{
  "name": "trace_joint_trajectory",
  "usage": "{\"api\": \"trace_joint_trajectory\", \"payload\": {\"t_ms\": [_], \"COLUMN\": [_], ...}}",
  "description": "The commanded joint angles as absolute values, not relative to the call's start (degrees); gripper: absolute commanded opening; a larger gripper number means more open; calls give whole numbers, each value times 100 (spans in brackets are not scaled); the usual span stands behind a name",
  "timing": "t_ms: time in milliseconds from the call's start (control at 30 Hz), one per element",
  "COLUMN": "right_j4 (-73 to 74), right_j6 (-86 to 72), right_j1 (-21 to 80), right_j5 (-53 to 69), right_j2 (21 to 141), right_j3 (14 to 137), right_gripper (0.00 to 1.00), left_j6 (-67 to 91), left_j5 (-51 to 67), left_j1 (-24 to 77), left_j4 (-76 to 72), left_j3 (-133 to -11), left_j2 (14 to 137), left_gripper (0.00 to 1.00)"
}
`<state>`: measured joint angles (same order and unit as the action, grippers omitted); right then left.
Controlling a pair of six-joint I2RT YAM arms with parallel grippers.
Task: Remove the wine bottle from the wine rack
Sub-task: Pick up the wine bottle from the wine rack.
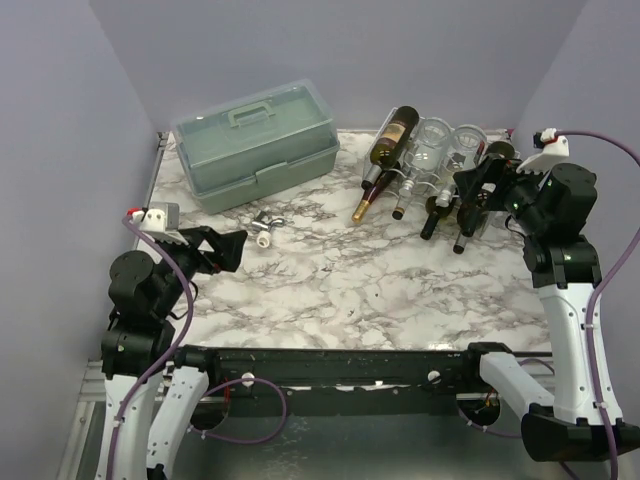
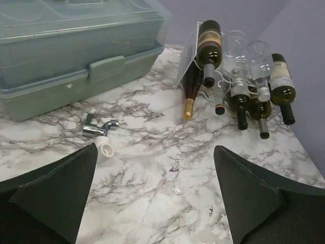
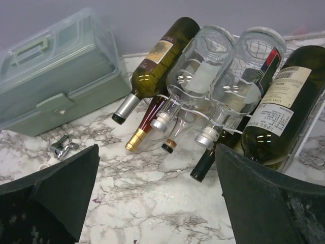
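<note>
The white wire wine rack [image 2: 187, 58] stands at the table's far right with several bottles lying in it, necks toward me. A dark green wine bottle [image 3: 157, 56] lies top left, two clear bottles [image 3: 200, 71] beside it, and a labelled dark bottle [image 3: 279, 112] at the right. Below them pokes out a red bottle's gold-capped neck [image 3: 136, 140]. My right gripper [image 1: 468, 200] hovers just in front of the rack's right side, open and empty [image 3: 157, 147]. Far off at the near left, my left gripper [image 1: 232, 250] is open over bare marble [image 2: 155, 150].
A grey-green plastic toolbox [image 1: 255, 140] with a handle sits at the back left. A small chrome fitting with a white plastic ring [image 1: 267, 228] lies on the marble table [image 1: 400, 290] between the toolbox and my left gripper. Purple walls close in the back and sides.
</note>
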<state>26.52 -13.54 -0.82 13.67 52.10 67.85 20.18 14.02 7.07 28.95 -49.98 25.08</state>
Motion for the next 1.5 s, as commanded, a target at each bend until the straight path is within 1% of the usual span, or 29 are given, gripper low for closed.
{"api": "trace_joint_trajectory", "payload": {"t_ms": [0,167,267,367,433,633,800,1033,1200,1333,1467], "right_j4": [2795,2925,3090,3439,3770,4414,4071,3744,3194,2603,2478], "right_j6": [-1324,-929,-252,665,1096,1550,1304,847,46,-1014,-1483], "right_j1": [-79,-79,-79,-79,-79,-79,-79,-79,-274,-458,-493], "right_j5": [1214,1406,2033,2948,3304,3670,3560,3193,2783,2298,1698], "right_j2": [5243,5380,5439,5493,5623,6197,6270,6441,6467,6488,6550], "right_j3": [6952,7003,7014,7075,7233,7699,7524,7404,7105,6779,6697], "right_gripper": [100,100,100,100,100,100,100,100,100,100,100], "left_j6": [2152,2161,2180,2134,2089,2083,2018,2030,2013,1995,2008], "left_j5": [2030,2903,3264,3028,2947,2986,2962,2949,2791,2732,2740], "left_j1": [670,673,671,674,670,669,669,669,671,668,674], "left_j4": [2886,2522,2317,2205,2015,1446,1275,1354,1404,1417,1420], "left_j3": [-5243,-5136,-5048,-4932,-4761,-4035,-3621,-3564,-3490,-3484,-3489], "left_j2": [2706,3076,3324,3372,3319,3210,3242,3218,3047,2982,2962], "left_gripper": [99,99,98,99,99,99,99,99,99,99,99]}}
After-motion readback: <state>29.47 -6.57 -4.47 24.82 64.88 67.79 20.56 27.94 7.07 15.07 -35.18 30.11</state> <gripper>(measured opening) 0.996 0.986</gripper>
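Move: The likely target, the white-labelled wine bottle at the rack's right end, lies about 10 cm ahead of the right gripper, 9 cm to its right and 10 cm lower. Its nearest clear bottle stands roughly 12 cm ahead of the gripper and 3 cm right; the next clear bottle some 15 cm ahead and 4 cm left. From the left gripper the target is about 24 cm ahead, 57 cm right and 8 cm down. Swing the open right gripper about 4 cm left while sinking and turning counter-clockwise, pause, then carry it forward, down and back right towards the white-labelled bottle, undoing most of the turn and tipping the fingers down; it ends about 8 cm lower. Meanwhile slide the open left gripper 4 cm right, turning clockwise, then lower it 8 cm over bare marble. ##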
